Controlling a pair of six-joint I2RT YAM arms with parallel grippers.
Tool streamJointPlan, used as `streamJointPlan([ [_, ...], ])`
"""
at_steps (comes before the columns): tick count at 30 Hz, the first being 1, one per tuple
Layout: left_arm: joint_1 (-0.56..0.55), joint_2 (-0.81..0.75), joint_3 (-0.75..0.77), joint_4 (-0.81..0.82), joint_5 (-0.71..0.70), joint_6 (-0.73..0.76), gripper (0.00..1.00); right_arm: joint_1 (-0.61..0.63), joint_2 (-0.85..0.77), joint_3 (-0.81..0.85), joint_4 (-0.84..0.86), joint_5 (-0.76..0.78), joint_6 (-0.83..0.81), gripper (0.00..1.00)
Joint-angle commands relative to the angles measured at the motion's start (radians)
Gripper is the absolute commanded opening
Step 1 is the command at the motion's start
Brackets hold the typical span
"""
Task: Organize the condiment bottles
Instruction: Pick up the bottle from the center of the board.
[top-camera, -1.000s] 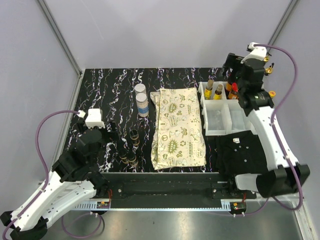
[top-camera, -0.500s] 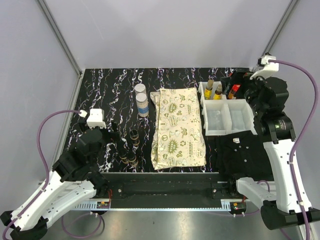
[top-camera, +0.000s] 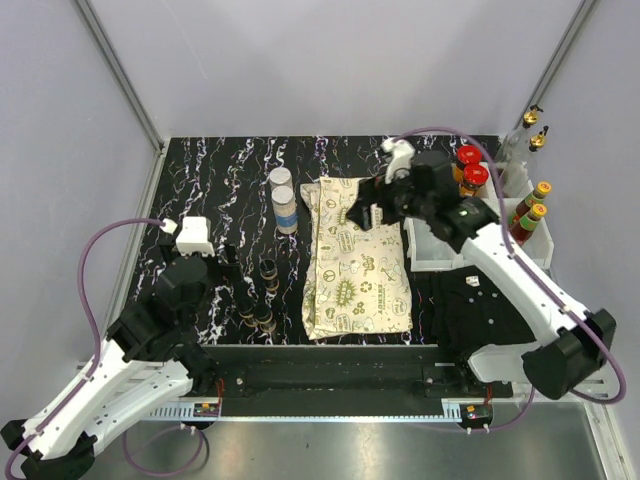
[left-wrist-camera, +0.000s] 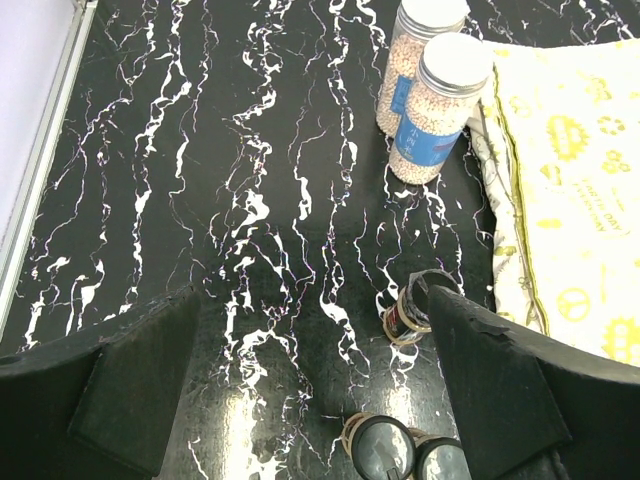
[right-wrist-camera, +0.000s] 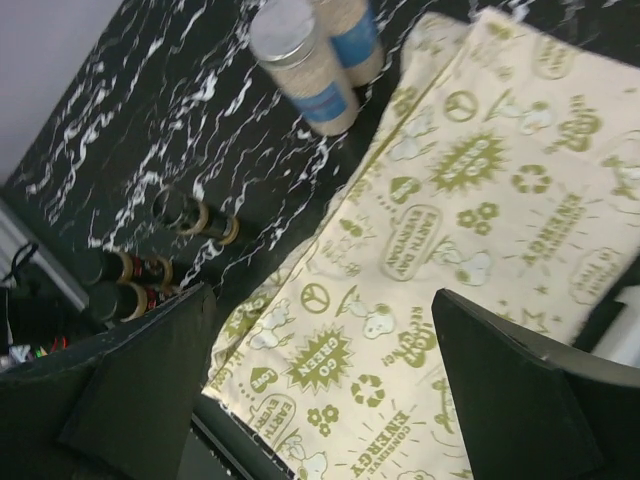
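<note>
The condiment bottles are spread out. Two clear white-capped jars (top-camera: 283, 195) (left-wrist-camera: 436, 105) (right-wrist-camera: 300, 62) stand left of the cream cloth (top-camera: 355, 255). Three small dark bottles (top-camera: 261, 300) (right-wrist-camera: 193, 214) stand near the left arm; one (left-wrist-camera: 408, 312) is just inside my left gripper's right finger and two black caps (left-wrist-camera: 378, 446) show below. Red-capped bottles (top-camera: 470, 166) stand at the back right. My left gripper (top-camera: 197, 255) (left-wrist-camera: 320, 400) is open over bare table. My right gripper (top-camera: 367, 215) (right-wrist-camera: 330, 390) is open above the cloth, holding nothing.
White compartment bins (top-camera: 440, 248) sit right of the cloth, partly under the right arm. Yellow- and gold-capped bottles (top-camera: 533, 202) stand by the right wall. A black cloth patch (top-camera: 480, 310) lies at the front right. The table's metal edge (left-wrist-camera: 40, 170) runs along the left.
The right arm has swung from the bins at the back right leftward to above the cloth, uncovering the red-capped bottles. The left arm has stayed put.
</note>
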Motion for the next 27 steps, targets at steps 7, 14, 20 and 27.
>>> streamJointPlan([
  [7,0.009,-0.011,-0.003,0.031,-0.049,-0.036,0.99,0.335,0.219,0.054,0.129,0.032,-0.060,1.00],
  [14,0.015,-0.026,-0.004,0.031,-0.075,-0.051,0.99,0.481,0.373,0.124,0.128,0.073,-0.073,1.00],
  [20,0.015,-0.041,-0.006,0.026,-0.094,-0.051,0.99,0.547,0.446,0.190,0.129,0.135,-0.075,1.00],
  [27,0.015,-0.061,-0.010,0.026,-0.111,-0.048,0.99,0.576,0.492,0.226,0.129,0.179,-0.072,1.00],
])
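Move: The small dark bottle at the board's centre stands about 22 cm to the right hand's left, 6 cm back and some 22 cm below. The nearer white-lidded jar is roughly 13 cm farther out than that bottle and 4 cm to its right; two black-capped bottles stand 8 to 9 cm nearer the base, 1 to 4 cm to its left. From the left hand, the centre bottle is about 5 cm ahead, 11 cm right and 19 cm below. The open right hand sweeps some 20 cm left, sinking and drawing back, towards the centre bottle, turning counter-clockwise. ##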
